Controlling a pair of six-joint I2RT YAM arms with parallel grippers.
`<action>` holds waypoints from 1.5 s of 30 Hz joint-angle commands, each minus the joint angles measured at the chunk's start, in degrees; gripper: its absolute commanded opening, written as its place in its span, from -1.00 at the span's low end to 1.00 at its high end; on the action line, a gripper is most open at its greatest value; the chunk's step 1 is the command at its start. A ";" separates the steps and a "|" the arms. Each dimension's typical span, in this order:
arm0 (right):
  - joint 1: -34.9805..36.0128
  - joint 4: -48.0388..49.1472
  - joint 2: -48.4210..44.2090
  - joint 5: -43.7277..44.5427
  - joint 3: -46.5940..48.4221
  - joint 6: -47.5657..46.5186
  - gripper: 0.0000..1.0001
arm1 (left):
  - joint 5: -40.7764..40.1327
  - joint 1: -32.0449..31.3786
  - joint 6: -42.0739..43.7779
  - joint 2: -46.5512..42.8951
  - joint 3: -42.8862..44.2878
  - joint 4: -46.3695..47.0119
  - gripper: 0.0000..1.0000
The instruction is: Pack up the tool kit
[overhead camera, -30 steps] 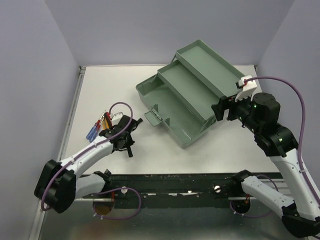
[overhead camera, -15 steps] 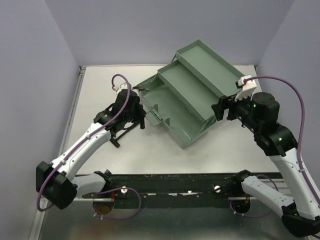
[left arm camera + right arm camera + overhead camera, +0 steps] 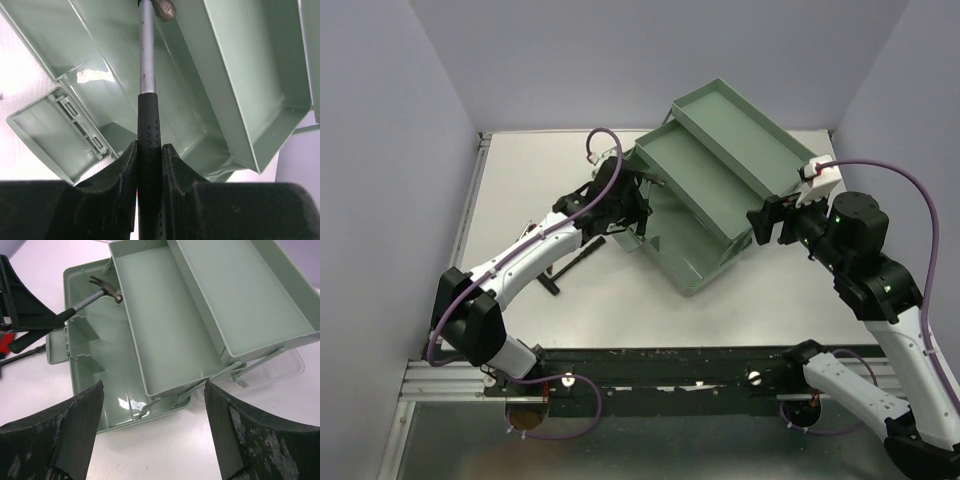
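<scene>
The tool kit (image 3: 692, 262) is a sage-green toolbox standing open at the back right, its two trays fanned out in steps. My left gripper (image 3: 150, 146) is shut on the black perforated grip of a hammer (image 3: 147, 60). The silver shaft points into the box, and the head (image 3: 106, 289) hangs over the deep bottom compartment (image 3: 95, 365), beside the lower tray's wall (image 3: 131, 330). In the top view the left gripper (image 3: 632, 205) is at the box's left end. My right gripper (image 3: 153, 387) is open and empty above the box's near right corner (image 3: 770, 220).
A thin black rod-like tool (image 3: 576, 266) lies on the white table left of the box, with a bit of red (image 3: 4, 342) beside it. The box's latch flap (image 3: 50, 132) sticks out at its left end. A clear lid edge (image 3: 295, 365) shows behind the trays.
My left arm has swung from the table's left side up and right to the box, carrying the hammer over its bottom compartment. The right arm has barely moved.
</scene>
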 commanded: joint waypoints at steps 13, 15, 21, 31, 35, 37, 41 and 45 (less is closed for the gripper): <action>-0.03 0.35 -2.27 0.78 -1.92 0.15 0.78 | -10.98 -6.12 -5.85 14.58 9.51 3.58 -1.00; -0.03 0.35 -2.62 0.78 -1.84 0.07 0.78 | -11.68 -6.64 -6.21 16.69 10.48 3.85 -1.00; 0.05 -0.01 -3.24 0.86 -1.66 -0.11 0.78 | -12.57 -8.93 -5.16 21.88 14.00 2.79 -1.00; -0.03 -0.09 -2.54 0.16 -1.66 0.15 0.78 | -10.37 -11.48 -3.66 22.67 13.03 4.82 -0.39; -0.03 -0.01 -2.45 0.16 -1.66 0.15 0.79 | -9.93 -11.83 -4.10 22.85 12.95 4.99 0.06; -0.03 -0.09 -2.36 0.34 -1.75 0.15 0.79 | -10.10 -12.09 -3.58 22.50 13.03 5.78 0.23; -0.03 -0.09 -2.27 0.34 -1.66 0.24 0.78 | -10.98 -12.54 -1.12 22.76 16.02 4.82 0.37; -0.03 -0.27 -2.53 0.78 -1.57 0.24 0.78 | -13.00 -12.62 0.64 21.36 16.03 4.90 0.50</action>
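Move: My left hand holds the hammer by its black grip, head pointing outward over the open tool box. The spot on the well's floor where it is to lie is about 9 cm to my right, 3 cm ahead and 16 cm below. The lower tray's middle is some 11 cm right, 8 cm ahead and 9 cm below; the latch flap about 4 cm left, 2 cm ahead, 12 cm below. From my right hand, that spot lies roughly 12 cm ahead, 16 cm left and 28 cm down. I carry the hammer with my left hand to my right and down into the well beside the lower tray, about 8 cm each way and a little forward, barely turning my wrist. There I stop sinking and open my fingers wide, letting go of the grip while drifting another 2 cm or so right, then rise about 2 cm clear. ##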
